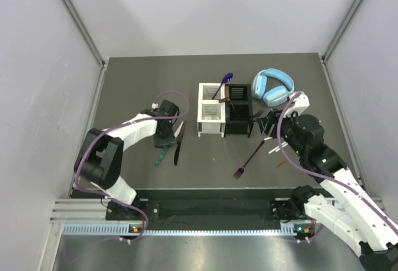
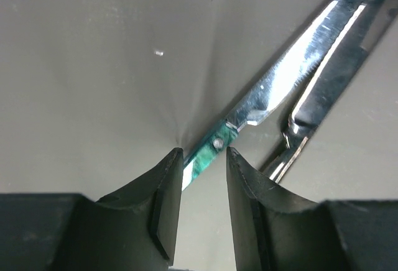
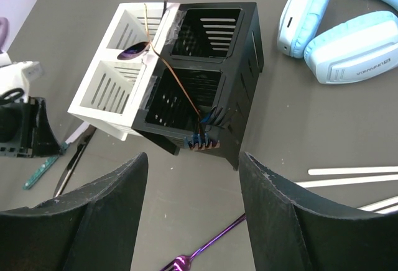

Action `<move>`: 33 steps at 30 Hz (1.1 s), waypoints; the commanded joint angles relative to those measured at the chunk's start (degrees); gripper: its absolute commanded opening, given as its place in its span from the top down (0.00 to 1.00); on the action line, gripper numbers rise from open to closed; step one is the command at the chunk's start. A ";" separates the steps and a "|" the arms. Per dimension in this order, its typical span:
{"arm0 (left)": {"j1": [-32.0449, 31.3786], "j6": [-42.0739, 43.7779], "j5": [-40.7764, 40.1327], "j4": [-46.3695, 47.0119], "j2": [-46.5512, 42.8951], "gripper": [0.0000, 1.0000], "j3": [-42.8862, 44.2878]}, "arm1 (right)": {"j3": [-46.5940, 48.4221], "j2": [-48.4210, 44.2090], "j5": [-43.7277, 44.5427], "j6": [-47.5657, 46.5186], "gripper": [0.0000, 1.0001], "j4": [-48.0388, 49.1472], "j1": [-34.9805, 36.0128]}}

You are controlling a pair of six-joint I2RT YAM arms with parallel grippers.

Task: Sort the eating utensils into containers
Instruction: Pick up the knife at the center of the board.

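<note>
A green-handled knife lies on the table, its blade pointing away. My left gripper stands open low over it, the handle between the fingertips with a gap on each side. A second, dark knife lies right beside it. The white container holds a purple spoon. Against it stands the black container, with a fork's tines hanging over its near wall. My right gripper hovers open and empty near the black container, above a purple fork. White sticks lie to its right.
Light-blue headphones lie at the back right, close to the black container. The purple fork and the sticks lie between the containers and the right arm. Grey walls close off the table's sides and back.
</note>
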 commanded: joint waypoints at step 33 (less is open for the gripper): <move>0.47 -3.76 -2.69 7.34 -3.56 1.00 -3.15 | -0.29 0.19 -1.51 0.73 0.38 1.95 -0.30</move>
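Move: The green-handled knife lies flat almost under the left hand, its middle about 2 cm ahead, 2 cm right and 2 cm below, blade slanting forward-right. The black-handled knife beside it is centred some 6 cm right and 1 cm ahead; the white container stands roughly 17 cm right and 13 cm ahead. From the right hand, the green-handled knife lies about 33 cm left, 2 cm ahead and 23 cm below. Down barely 1 cm, then forward along the green-handled knife and slightly right, some 3 cm in all, the left hand carries its open fingers to the front end of the green handle. The fingers close and pinch it from both sides by the blade, fingertips still pointing down; the hand then starts to rise by less than half a centimetre. ##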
